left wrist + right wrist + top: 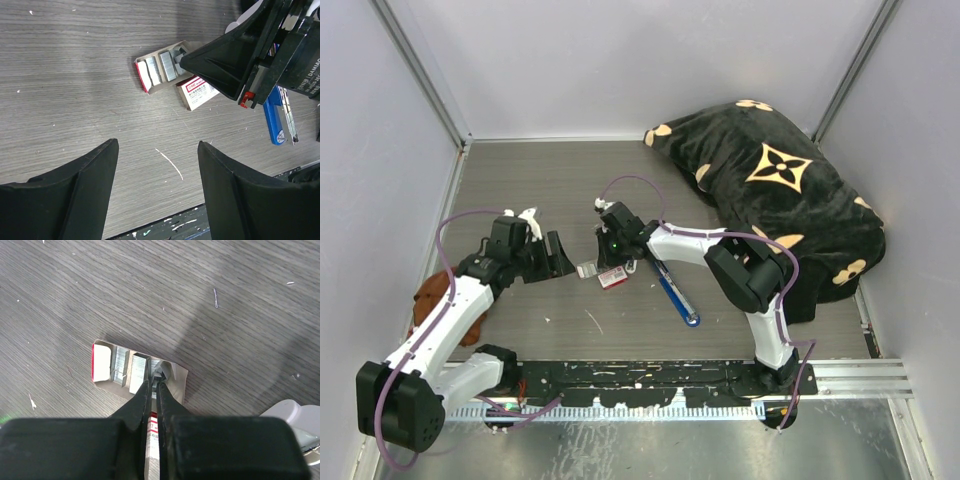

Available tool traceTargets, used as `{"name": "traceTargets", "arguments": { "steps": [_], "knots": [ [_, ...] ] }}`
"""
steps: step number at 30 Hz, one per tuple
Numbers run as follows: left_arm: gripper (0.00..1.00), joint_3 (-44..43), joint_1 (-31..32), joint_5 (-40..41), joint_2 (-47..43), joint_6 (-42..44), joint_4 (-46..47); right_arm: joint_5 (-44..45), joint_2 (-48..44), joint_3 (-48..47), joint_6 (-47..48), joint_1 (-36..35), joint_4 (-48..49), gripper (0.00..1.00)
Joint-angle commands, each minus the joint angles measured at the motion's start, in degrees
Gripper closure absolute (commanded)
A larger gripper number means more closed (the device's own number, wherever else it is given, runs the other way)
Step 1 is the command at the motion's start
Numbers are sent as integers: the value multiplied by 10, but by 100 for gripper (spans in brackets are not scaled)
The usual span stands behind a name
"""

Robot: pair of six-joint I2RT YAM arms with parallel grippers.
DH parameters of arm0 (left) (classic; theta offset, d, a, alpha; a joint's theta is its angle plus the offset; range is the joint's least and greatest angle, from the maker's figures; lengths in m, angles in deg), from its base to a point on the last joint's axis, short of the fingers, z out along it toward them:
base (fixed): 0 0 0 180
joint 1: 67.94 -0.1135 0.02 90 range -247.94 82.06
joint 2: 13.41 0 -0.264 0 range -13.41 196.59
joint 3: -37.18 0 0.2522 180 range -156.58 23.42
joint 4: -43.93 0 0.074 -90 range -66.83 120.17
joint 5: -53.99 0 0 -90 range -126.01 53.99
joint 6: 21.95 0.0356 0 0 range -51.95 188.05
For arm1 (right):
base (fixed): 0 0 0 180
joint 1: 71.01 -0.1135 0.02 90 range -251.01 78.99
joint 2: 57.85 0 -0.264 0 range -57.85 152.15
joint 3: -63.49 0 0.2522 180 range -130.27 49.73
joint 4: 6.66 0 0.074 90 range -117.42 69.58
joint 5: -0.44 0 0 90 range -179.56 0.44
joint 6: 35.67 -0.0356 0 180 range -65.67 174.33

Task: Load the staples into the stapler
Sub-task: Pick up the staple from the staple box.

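Observation:
The staples (137, 372) lie as silvery blocks in an open cardboard tray (178, 386) with a red end. My right gripper (154, 379) reaches into the tray, its jaws pinched on one thin block of staples (159, 366) at the tray's right end. In the left wrist view the same gripper (180, 59) comes in from the right onto the staples (168, 65). The blue stapler (676, 291) lies flat to the right of the tray, its silver channel (289, 117) showing. My left gripper (158, 150) hovers open over bare table, left of the tray (587, 270).
A red-and-white box sleeve (197, 92) lies against the tray. A black cushion with tan patterns (770, 190) fills the back right. A brown object (433, 293) sits by the left wall. A white sliver (170, 163) lies on the table. Walls close in three sides.

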Motion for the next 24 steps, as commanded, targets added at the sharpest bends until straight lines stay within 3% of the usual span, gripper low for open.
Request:
{"name": "traceTargets", "arguments": {
  "steps": [1, 13, 19, 24],
  "knots": [
    [33, 2, -5, -9, -13, 5, 1, -9, -44, -11, -6, 1, 15, 96],
    [33, 23, -6, -22, -39, 8, 48, -50, -89, 6, -28, 14, 36, 99],
    [31, 74, -6, -51, -121, -12, 148, -100, -153, 27, -37, 34, 39, 99],
    [30, 69, -3, -105, -180, 25, 193, -160, -230, 61, -54, 66, 35, 99]
  ]
}}
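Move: The right hand's nearly shut tips are on a small strip of staples in the open staple box, whose middle lies about 2 cm to the left and 1 cm below. From the right hand, the red-and-white box lies about 3 cm right and 2 cm back, the white staple remover some 6 cm right and 2 cm ahead, and the opened stapler about 16 cm right and 4 cm back. The staples lie about 6 cm ahead of the left hand, 10 cm right and 9 cm below. Keeping its pinch on the small staple strip, the right hand draws it up out of the box, slowly at first and then faster, rising about 10 cm and edging right near the end. It tilts some 15 degrees so the fingers point more to the left, and the squeeze grows while the gap stays the same. Late on, the open, empty left hand lifts about 3 cm and tips its fingers upward. ##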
